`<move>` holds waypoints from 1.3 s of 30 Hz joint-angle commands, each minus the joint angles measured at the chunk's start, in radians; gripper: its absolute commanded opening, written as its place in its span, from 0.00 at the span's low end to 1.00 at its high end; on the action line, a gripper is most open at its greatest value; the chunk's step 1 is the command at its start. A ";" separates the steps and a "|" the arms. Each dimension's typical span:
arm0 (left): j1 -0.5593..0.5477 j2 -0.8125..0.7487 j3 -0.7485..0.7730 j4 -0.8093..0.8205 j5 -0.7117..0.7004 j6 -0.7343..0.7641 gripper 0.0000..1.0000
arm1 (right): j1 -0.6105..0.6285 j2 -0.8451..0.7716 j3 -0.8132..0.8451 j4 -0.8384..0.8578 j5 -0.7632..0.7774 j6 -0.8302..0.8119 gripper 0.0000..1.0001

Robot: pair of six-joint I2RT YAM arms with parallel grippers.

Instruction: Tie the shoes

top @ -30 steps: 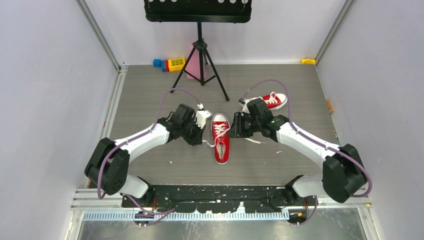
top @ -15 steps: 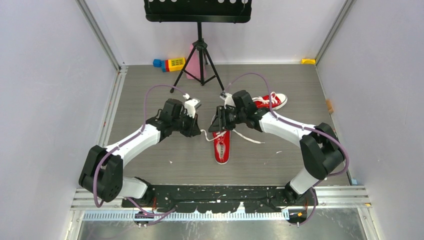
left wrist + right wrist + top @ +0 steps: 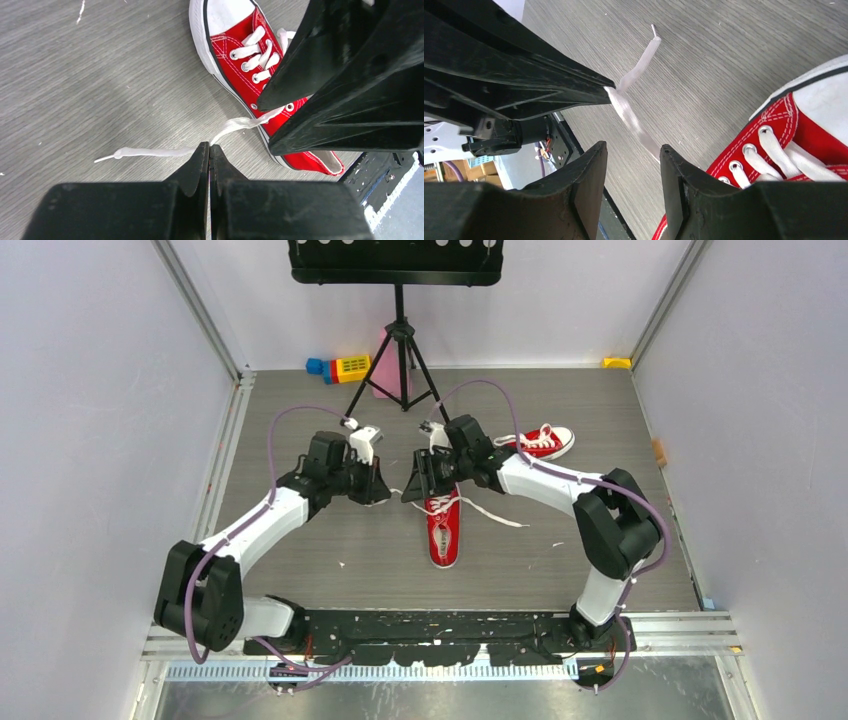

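Observation:
One red shoe (image 3: 443, 535) lies mid-table, toe away from the arms; its white toe cap and laced eyelets show in the left wrist view (image 3: 235, 45) and the right wrist view (image 3: 814, 135). The other shoe (image 3: 545, 440) lies at the back right. My left gripper (image 3: 388, 490) (image 3: 209, 146) is shut on the near shoe's left lace (image 3: 235, 125), running slack from the shoe, its free end hanging in the air. My right gripper (image 3: 408, 490) (image 3: 633, 147) hovers open just beside it, over the shoe's toe, and the lace (image 3: 624, 107) runs just ahead of its fingers, untouched.
A black tripod music stand (image 3: 400, 350) rises at the back centre, with coloured toy blocks (image 3: 340, 368) and a pink object (image 3: 385, 370) at its feet. The shoe's other lace (image 3: 495, 512) lies loose to its right. Grey walls close in both sides.
Both grippers moved leftward and farther from the bases. The right gripper crossed over the shoe's toe and opened wider. The left gripper stayed shut, drawing the lace out to the left.

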 commanded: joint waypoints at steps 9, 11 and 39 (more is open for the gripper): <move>0.023 -0.021 0.031 0.014 0.049 -0.022 0.00 | 0.026 0.046 0.073 -0.025 0.014 -0.079 0.31; 0.023 -0.027 0.030 0.012 0.050 -0.022 0.00 | 0.027 0.045 0.076 -0.025 0.024 -0.080 0.26; -0.063 0.163 -0.013 0.142 0.132 -0.099 0.04 | -0.033 -0.129 -0.059 -0.024 0.164 -0.022 0.00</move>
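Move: The white lace stretch to be pinched already crosses between the right hand's open fingers, about 1 cm to its left and 1 cm below, level ahead; it lies some 5 cm right of the left hand, which holds this lace farther along. The tied red shoe's middle is about 12 cm right, 3 cm back and 8 cm below the left hand. Counted from the right hand, the loose lace lies roughly 17 cm right, 3 cm back and 10 cm down. The lace is pinched by the right hand, which sinks about 2 cm as its half-open fingers shut, then draws some 3 cm to the right, over the shoe. The left hand keeps its grip, first staying nearly still, then dips about 4 cm and follows some 3 cm to the right towards the shoe, its fingers tipping down roughly 10 degrees. ##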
